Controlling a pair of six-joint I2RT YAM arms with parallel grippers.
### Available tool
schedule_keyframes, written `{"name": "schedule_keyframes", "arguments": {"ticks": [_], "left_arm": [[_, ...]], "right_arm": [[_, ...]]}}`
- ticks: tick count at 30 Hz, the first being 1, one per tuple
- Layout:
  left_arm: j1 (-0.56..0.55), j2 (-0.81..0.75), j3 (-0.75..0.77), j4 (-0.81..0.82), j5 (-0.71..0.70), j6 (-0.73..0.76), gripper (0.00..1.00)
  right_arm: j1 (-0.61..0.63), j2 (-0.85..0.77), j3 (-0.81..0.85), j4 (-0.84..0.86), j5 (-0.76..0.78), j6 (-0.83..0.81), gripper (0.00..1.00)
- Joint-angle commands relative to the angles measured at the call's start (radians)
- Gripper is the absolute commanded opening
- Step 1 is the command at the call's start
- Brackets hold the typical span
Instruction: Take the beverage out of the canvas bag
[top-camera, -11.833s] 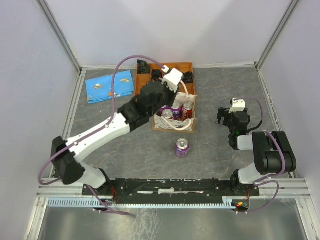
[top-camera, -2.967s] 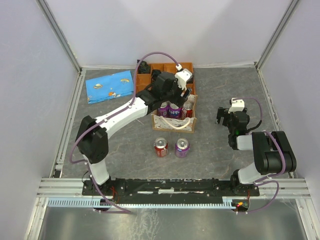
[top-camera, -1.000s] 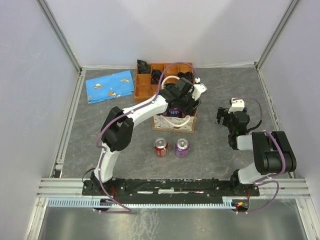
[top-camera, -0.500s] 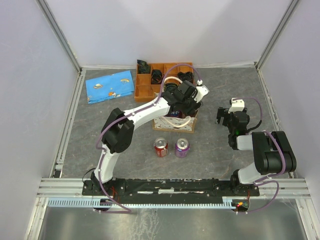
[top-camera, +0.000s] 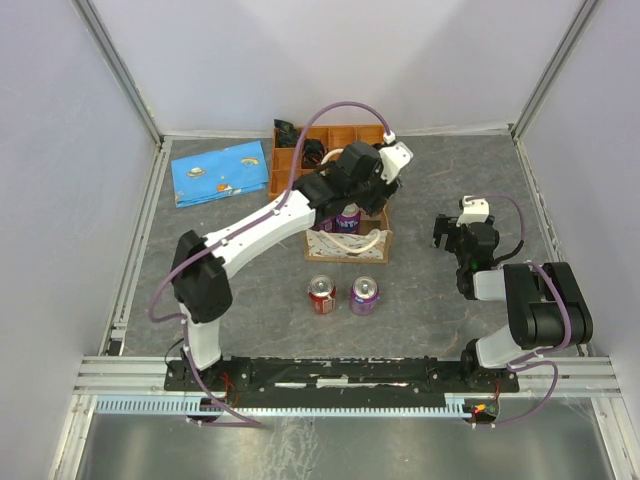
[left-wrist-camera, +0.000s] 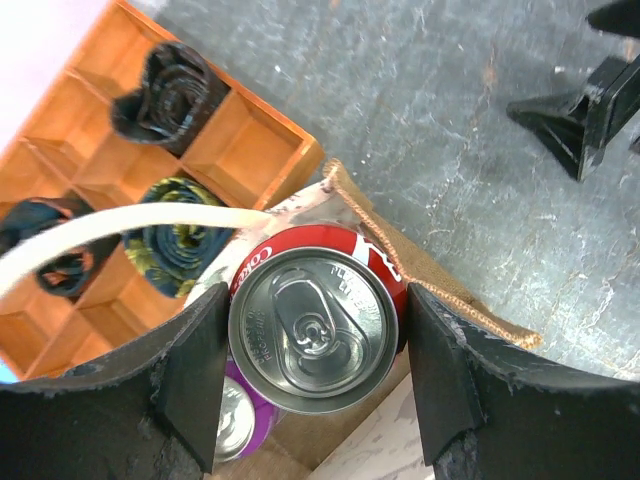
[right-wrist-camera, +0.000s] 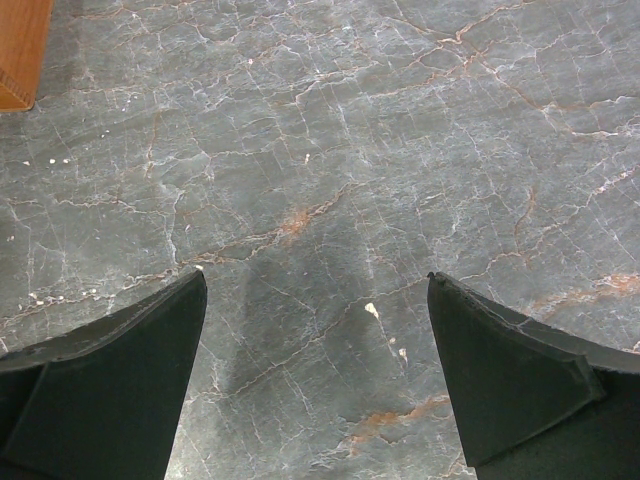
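A red beverage can (left-wrist-camera: 312, 318) sits between the black fingers of my left gripper (left-wrist-camera: 318, 372), which is shut on it. The can hangs over the far right corner of the cream canvas bag (left-wrist-camera: 446, 290); I cannot tell whether its base is above the rim. A purple can (left-wrist-camera: 226, 428) stands lower inside the bag, and a white handle (left-wrist-camera: 120, 226) arcs past on the left. From above, my left gripper (top-camera: 372, 180) is over the back of the canvas bag (top-camera: 346, 243). My right gripper (right-wrist-camera: 318, 372) is open over bare table.
A red can (top-camera: 321, 294) and a purple can (top-camera: 364, 293) stand on the table in front of the bag. An orange wooden tray (top-camera: 300, 158) with dark rolled items sits just behind it. A blue packet (top-camera: 220, 172) lies at the back left.
My left gripper is lower and a little further right than before, with the red can in it, coming up from inside the bag. The right arm has not moved.
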Motion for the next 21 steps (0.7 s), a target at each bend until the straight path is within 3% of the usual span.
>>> {"name": "schedule_keyframes", "arguments": {"ticks": [1, 15, 21], "left_arm": [[-0.011, -0.141, 0.054, 0.05, -0.069, 0.016, 0.03], [-0.03, -0.335, 0.083, -0.096, -0.126, -0.021, 0.03], [-0.085, -0.501, -0.044, -0.113, -0.132, -0.056, 0.03]], "right_arm": [[0.003, -0.004, 0.029, 0.021, 0.006, -0.009, 0.99], [0.004, -0.004, 0.029, 0.02, 0.006, -0.01, 0.99], [0.004, -0.004, 0.028, 0.021, 0.006, -0.009, 0.99]]}}
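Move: The left gripper holds a red can above the bag's right rear corner. The standing red can on the table, beside which cans are being set, is about 18 cm back and 12 cm left of it, some 16 cm below; the standing purple can is 18 cm back and 2 cm left. In the bag, the near purple can lies level ahead, 5 cm left. From the right gripper, the standing red can is about 37 cm left and 18 cm back, at much its own height. Raise the left gripper about 12 cm with the red can still pinched near its top, drawing it some 6 cm left and nearly as far back over the bag. Rise straight away and let the leftward and backward travel build up towards the end. Keep the fingers shut on the can, tipping them up only slightly. ##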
